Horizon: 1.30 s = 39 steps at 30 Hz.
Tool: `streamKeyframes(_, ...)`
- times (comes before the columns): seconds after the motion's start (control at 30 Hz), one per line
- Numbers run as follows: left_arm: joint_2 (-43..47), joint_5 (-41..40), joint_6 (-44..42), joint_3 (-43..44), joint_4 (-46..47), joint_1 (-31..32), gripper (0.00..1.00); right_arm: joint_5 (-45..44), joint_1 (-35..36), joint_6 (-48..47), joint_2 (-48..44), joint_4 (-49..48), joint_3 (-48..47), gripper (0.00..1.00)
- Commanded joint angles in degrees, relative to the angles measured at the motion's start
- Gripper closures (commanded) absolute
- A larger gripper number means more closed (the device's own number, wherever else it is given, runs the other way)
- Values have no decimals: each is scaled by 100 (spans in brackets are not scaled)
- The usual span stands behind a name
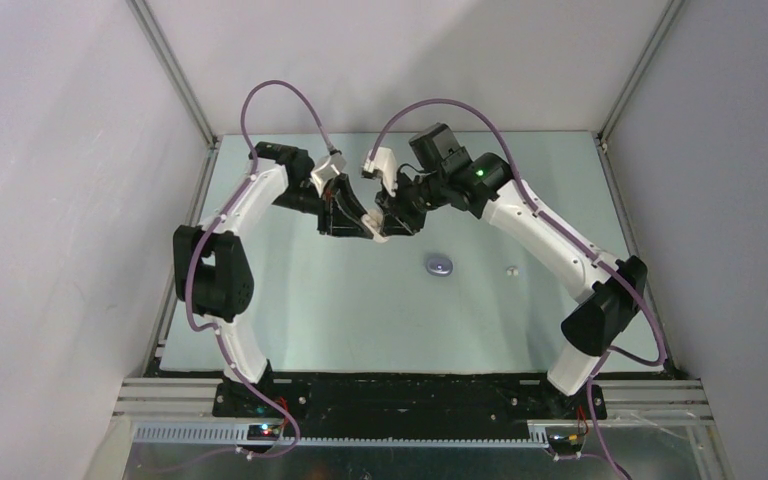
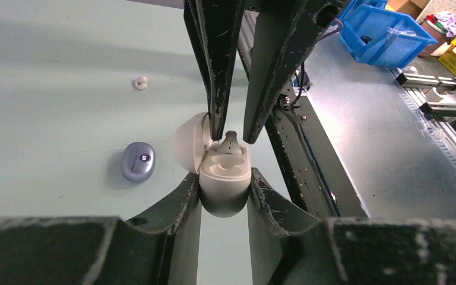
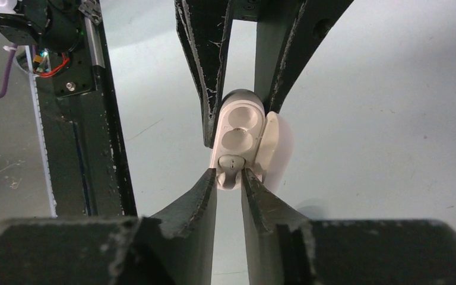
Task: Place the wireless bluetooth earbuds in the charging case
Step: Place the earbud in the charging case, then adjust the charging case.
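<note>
My left gripper (image 2: 224, 181) is shut on the white charging case (image 2: 225, 178), held off the table with its lid (image 2: 189, 142) swung open to the left. A white earbud (image 3: 231, 163) sits at the case's far socket, stem pointing up. My right gripper (image 3: 230, 173) straddles it, the jaws standing narrowly open on either side of the bud. In the left wrist view the earbud (image 2: 230, 142) shows between the right arm's fingers (image 2: 219, 89). From above, both grippers meet at the case (image 1: 380, 235) at mid-back of the table. The other socket (image 3: 239, 116) looks empty.
A closed purple case (image 1: 440, 266) lies on the table in front of the grippers, also seen as the purple case (image 2: 138, 161). A loose white earbud (image 1: 512, 270) lies to its right. Blue bins (image 2: 380, 32) stand beyond the table's rail.
</note>
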<state>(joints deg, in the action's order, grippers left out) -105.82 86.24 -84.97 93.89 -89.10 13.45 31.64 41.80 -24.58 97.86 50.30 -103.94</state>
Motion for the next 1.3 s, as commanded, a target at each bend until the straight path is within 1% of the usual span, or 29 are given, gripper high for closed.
streamKeyframes(0.0,64,447,-46,71,-289,-26,100,-510,92,-238,-229,-339,-68,71)
streamKeyframes(0.1,88,444,-49,60,-292,-25,100,-224,64,-346,-362,-345,-138,65)
streamKeyframes(0.13,92,446,-52,60,-292,-30,100,-47,43,-346,-491,-363,-137,62)
streamKeyframes(0.2,95,440,-40,52,-291,-32,100,245,-79,-318,-702,-374,-143,58)
streamKeyframes(0.33,86,438,-49,48,-295,-44,100,534,-276,-136,-1107,-432,-138,55)
streamKeyframes(0.47,81,433,-80,113,-287,-45,100,585,-573,275,-1319,-776,273,55)
streamKeyframes(0.57,79,430,-56,176,-292,-40,100,793,-721,296,-1176,-767,563,54)
streamKeyframes(0.67,110,429,-2,227,-296,-44,100,1156,-824,367,-801,-617,582,53)
streamKeyframes(0.87,199,420,68,177,-298,-44,100,1547,-953,678,-440,-837,693,50)
streamKeyframes(1.1,218,420,86,159,-298,-41,100,1796,-963,664,-233,-875,638,53)
streamKeyframes(1.27,208,420,134,159,-294,-44,100,2067,-972,634,-138,-847,580,52)
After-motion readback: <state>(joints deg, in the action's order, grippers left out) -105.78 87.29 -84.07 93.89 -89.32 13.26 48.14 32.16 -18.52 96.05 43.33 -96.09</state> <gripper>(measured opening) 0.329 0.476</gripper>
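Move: The right fingers still straddle the white earbud at the open charging case: the earbud is practically at the hand point, about 1 cm below it, and the case's middle some 2 cm left and 2 cm below. The purple case lies roughly level, 10 cm right and 23 cm lower; the loose earbud about 26 cm right, 1 cm back and 24 cm down. From the left hand, gripping the case, the placed earbud is about 3 cm right and 1 cm up. Quickly up by nearly 10 cm and some 4 cm to its right, the right hand pulls away from the earbud, its fingers spreading from a quarter to about half open. It then drops back to its starting height, easing slightly forward and left, and stops clear beside the case, the wrist having rolled. The left hand holds the case still. ##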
